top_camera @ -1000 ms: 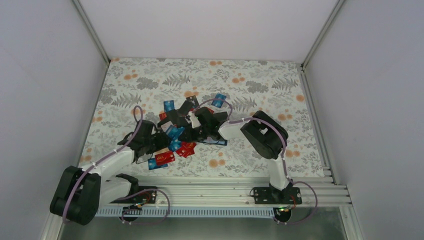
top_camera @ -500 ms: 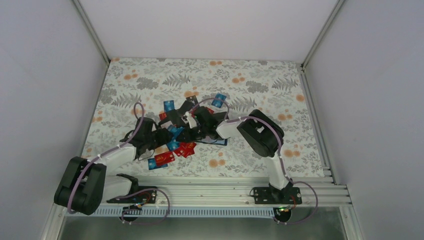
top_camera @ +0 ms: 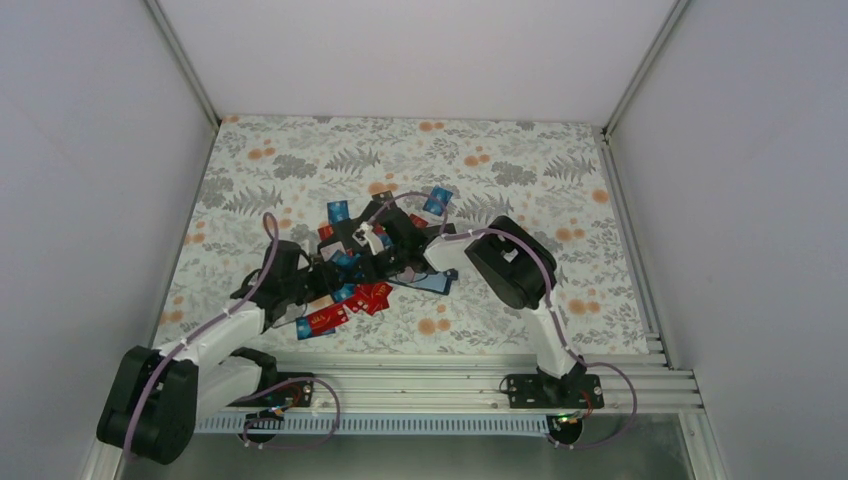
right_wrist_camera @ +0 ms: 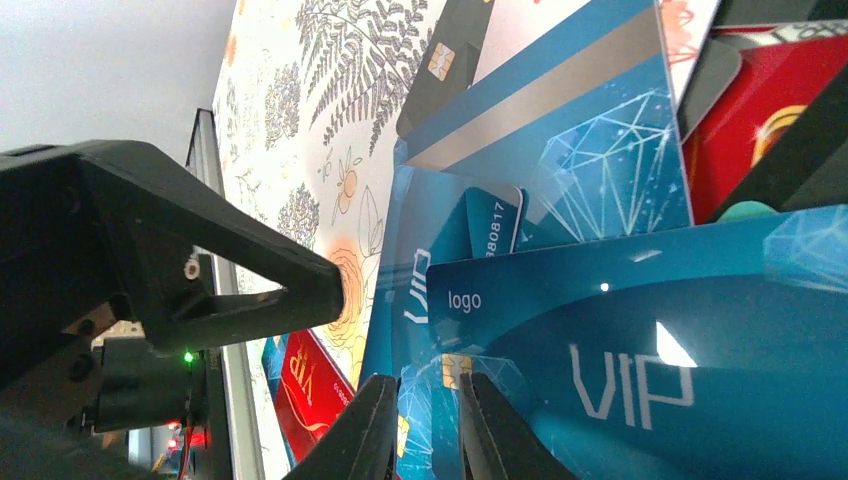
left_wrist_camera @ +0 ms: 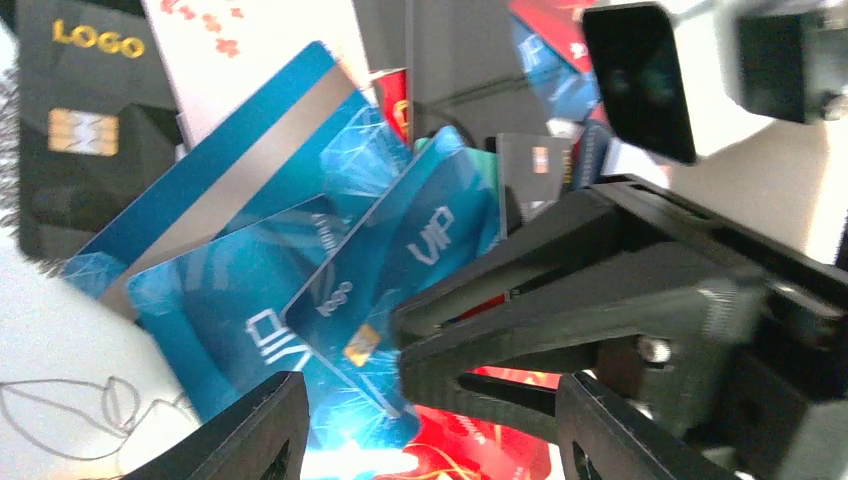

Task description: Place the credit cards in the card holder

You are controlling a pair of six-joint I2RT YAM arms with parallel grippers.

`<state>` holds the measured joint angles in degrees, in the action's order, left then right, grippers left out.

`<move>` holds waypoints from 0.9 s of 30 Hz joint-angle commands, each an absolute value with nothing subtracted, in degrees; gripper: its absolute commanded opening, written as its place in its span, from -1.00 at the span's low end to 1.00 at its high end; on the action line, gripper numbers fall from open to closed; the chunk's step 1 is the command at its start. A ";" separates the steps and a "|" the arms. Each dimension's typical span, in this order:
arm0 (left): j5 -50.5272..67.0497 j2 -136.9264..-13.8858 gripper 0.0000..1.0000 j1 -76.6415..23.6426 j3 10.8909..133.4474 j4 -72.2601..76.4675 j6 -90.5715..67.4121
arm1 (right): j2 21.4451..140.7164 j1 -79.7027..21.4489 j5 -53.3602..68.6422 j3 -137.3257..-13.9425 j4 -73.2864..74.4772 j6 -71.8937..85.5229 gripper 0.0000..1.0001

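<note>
A heap of red, blue and black credit cards (top_camera: 350,275) lies mid-table. My right gripper (right_wrist_camera: 432,435) reaches into it from the right, shut on the chip end of a blue VIP card (right_wrist_camera: 620,350) that tilts up off the pile. That same card (left_wrist_camera: 420,240) shows in the left wrist view with the right fingers (left_wrist_camera: 520,300) clamped at its corner. My left gripper (left_wrist_camera: 430,440) stands open just left of them, over blue and red cards (left_wrist_camera: 470,440), holding nothing. The card holder is mostly hidden; a dark blue edge (top_camera: 437,283) shows under the right arm.
Loose blue cards (top_camera: 338,211) (top_camera: 437,200) lie behind the heap, and red cards (top_camera: 325,318) in front of it. A black card (left_wrist_camera: 80,100) lies at the pile's edge. White walls close in the floral cloth (top_camera: 520,170). A metal rail (top_camera: 450,385) runs along the near edge.
The right arm has pushed left into the pile and its jaws have narrowed slightly. The left arm's elbow has swung; its gripper stays open by the heap.
</note>
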<state>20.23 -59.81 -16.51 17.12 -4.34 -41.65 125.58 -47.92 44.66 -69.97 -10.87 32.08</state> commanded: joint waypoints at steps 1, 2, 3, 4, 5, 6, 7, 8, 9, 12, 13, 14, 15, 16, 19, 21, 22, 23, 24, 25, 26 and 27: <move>23.85 -56.84 0.25 -16.31 17.10 -1.87 -40.08 | 130.81 -48.25 42.47 -68.80 -1.34 28.95 -0.61; 23.90 -56.15 0.25 -16.32 17.04 -1.89 -40.08 | 130.80 -48.25 42.77 -68.95 -1.19 28.81 -0.61; 23.51 -55.51 0.25 -16.29 17.13 -2.46 -40.00 | 130.74 -48.25 42.77 -69.18 -0.88 28.64 -0.61; 22.51 -55.13 0.25 -16.26 17.47 -3.66 -39.93 | 130.55 -48.25 42.68 -69.31 -0.53 28.42 -0.61; 19.52 -54.82 0.25 -16.23 18.05 -5.82 -39.84 | 130.17 -48.23 42.57 -69.53 -0.15 28.04 -0.62; 17.87 -54.56 0.25 -16.27 18.88 -8.22 -39.55 | 129.61 -48.21 42.31 -69.79 0.57 27.50 -0.62; 14.00 -54.21 0.24 -16.26 19.73 -10.55 -39.51 | 128.79 -48.17 41.75 -70.17 1.39 26.79 -0.62; 10.93 -53.89 0.24 -16.22 20.57 -13.06 -39.80 | 127.80 -48.10 41.39 -70.59 2.65 25.95 -0.62; 8.49 -53.45 0.24 -16.26 21.53 -15.75 -39.99 | 126.71 -47.97 41.09 -71.08 3.80 24.52 -0.62; 3.66 -52.92 0.24 -16.26 23.65 -19.27 -40.91 | 123.84 -47.21 40.34 -73.16 6.81 21.53 -0.56; 2.44 -53.11 0.24 -16.22 24.29 -20.10 -40.94 | 122.89 -46.87 40.29 -73.82 7.64 20.65 -0.51; 1.27 -53.54 0.24 -16.24 24.87 -20.85 -40.90 | 122.60 -46.58 40.18 -74.78 8.67 19.79 -0.45; 0.71 -54.36 0.24 -16.25 25.23 -20.94 -40.41 | 122.63 -46.24 39.94 -75.85 9.65 18.86 -0.39; 0.60 -55.46 0.24 -16.26 25.62 -20.65 -39.92 | 122.92 -45.80 39.72 -77.04 10.53 18.09 -0.34; 1.42 -59.42 0.21 -16.26 26.59 -19.80 -39.38 | 125.36 -44.25 39.50 -81.83 13.45 15.93 -0.25; 2.37 -61.02 0.20 -16.20 26.69 -19.59 -39.98 | 127.40 -43.03 38.90 -85.75 15.61 14.49 -0.20; 2.66 -61.33 0.20 -16.20 26.67 -19.60 -40.19 | 128.23 -42.51 38.96 -87.40 16.41 13.79 -0.16; 3.01 -61.40 0.20 -16.19 26.68 -19.79 -40.44 | 129.09 -41.94 39.40 -89.39 17.27 12.86 -0.13; 3.43 -61.50 0.19 -16.22 26.62 -20.15 -40.88 | 129.98 -41.71 39.74 -91.24 18.69 11.59 -0.10; 4.00 -61.65 0.18 -16.24 26.51 -20.49 -41.21 | 130.71 -41.59 39.96 -92.89 19.72 9.75 -0.07; 4.98 -61.83 0.17 -16.26 26.20 -20.29 -41.30 | 131.50 -41.55 40.05 -94.68 20.75 8.15 -0.03; 5.94 -62.01 0.15 -16.26 25.66 -19.72 -41.27 | 132.29 -41.57 40.24 -96.24 21.83 6.70 0.00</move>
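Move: The black cards lie about 10 cm straight ahead of the right hand and 1 cm below it. On the near side of them, the top blue VIP card is centred some 2 cm ahead of the hand and 2 cm to its right, the pink card 7 cm ahead and 4 cm left, and the card holder 2 cm ahead and 17 cm right. From the left hand the black cards are roughly 11 cm ahead, 5 cm right and 4 cm below. Forward and slightly up goes the right hand after lingering at the blue VIP card's near end: its nearly shut fingers spread to about half open as it leaves the card and speeds some 8 cm out towards the black cards, rising 2 to 3 cm. The left hand draws off about 5 cm to its left, lifting and sinking again, its left side rolling up some 15 degrees, fingers still open. ##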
